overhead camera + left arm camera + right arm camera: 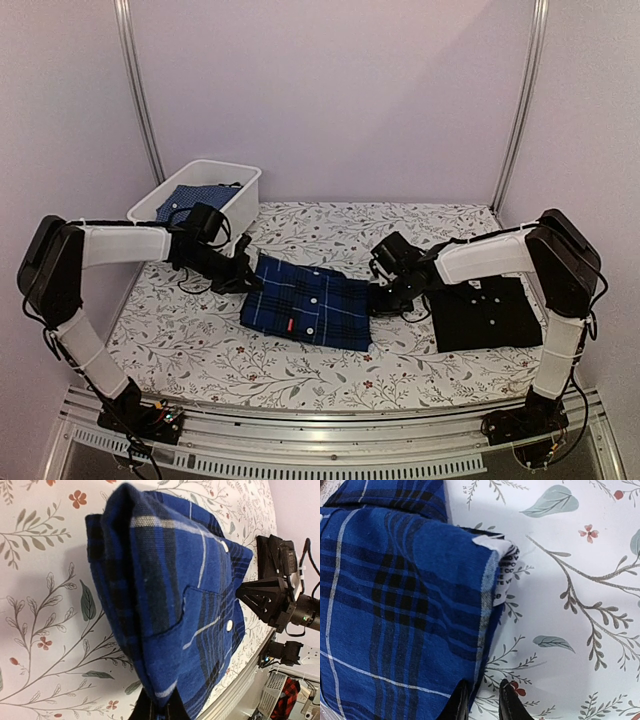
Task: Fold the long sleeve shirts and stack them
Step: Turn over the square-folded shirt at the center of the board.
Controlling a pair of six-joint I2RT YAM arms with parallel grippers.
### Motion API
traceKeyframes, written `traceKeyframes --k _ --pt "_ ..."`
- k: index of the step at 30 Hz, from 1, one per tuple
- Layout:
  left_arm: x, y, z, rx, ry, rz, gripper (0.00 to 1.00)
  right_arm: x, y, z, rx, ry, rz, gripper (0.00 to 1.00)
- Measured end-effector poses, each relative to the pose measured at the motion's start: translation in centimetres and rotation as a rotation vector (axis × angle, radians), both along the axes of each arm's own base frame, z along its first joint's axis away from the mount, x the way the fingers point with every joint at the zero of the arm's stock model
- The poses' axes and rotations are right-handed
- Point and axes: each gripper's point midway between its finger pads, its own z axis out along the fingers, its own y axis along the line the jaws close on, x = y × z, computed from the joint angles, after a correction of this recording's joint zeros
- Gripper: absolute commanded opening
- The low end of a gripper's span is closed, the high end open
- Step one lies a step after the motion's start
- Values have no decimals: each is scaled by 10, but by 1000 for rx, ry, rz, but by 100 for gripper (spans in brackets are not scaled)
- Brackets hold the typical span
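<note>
The navy-and-blue plaid long sleeve shirt [310, 305] lies folded in the middle of the floral table. The plain black shirt [487, 313] lies folded flat to its right. My left gripper [250, 282] is at the plaid shirt's left edge. In the left wrist view that gripper [162, 711] is shut on a bunched corner of the plaid cloth [175, 590]. My right gripper [378, 298] is at the shirt's right edge. Its jaws [482, 700] stand narrowly open astride the hem of the plaid shirt [395, 605]. A strip of table shows beside the cloth.
A white bin [215, 165] with blue cloth [195, 200] inside stands at the back left. The floral table cover [180, 340] runs to a metal rail along the near edge. A white care label [505, 575] sticks out of the shirt's fold.
</note>
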Motion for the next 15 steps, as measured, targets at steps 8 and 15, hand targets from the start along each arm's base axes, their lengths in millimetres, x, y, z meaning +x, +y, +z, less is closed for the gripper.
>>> traceKeyframes --k 8,15 --pt "6 14 19 -14 -38 -11 0 6 22 0 4 -4 27 20" --pt "15 31 46 -10 -75 -24 0 15 69 1 29 -27 83 21"
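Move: The plaid shirt, still pinched at its raised left edge by the left hand, has its middle about 12 cm to that hand's right, 4 cm back and 5 cm below; the white bin stands roughly 14 cm left of the left hand and 15 cm ahead, near its height. From the right hand, low at the shirt's right edge, the shirt's middle is some 14 cm left and 2 cm back; the black folded shirt lies about 24 cm right and 4 cm back. The left hand keeps its shut grip on the plaid shirt's left edge and draws it up about 5 cm and left about 3, edging forward as well, while its fingers stay slanted down to the right. Low over the table the right hand follows with the shirt's right edge, sweeping about 7 cm left and a little forward, nearer to the left hand, its fingers staying slightly open at the edge and turning only some 5 degrees counter-clockwise. ##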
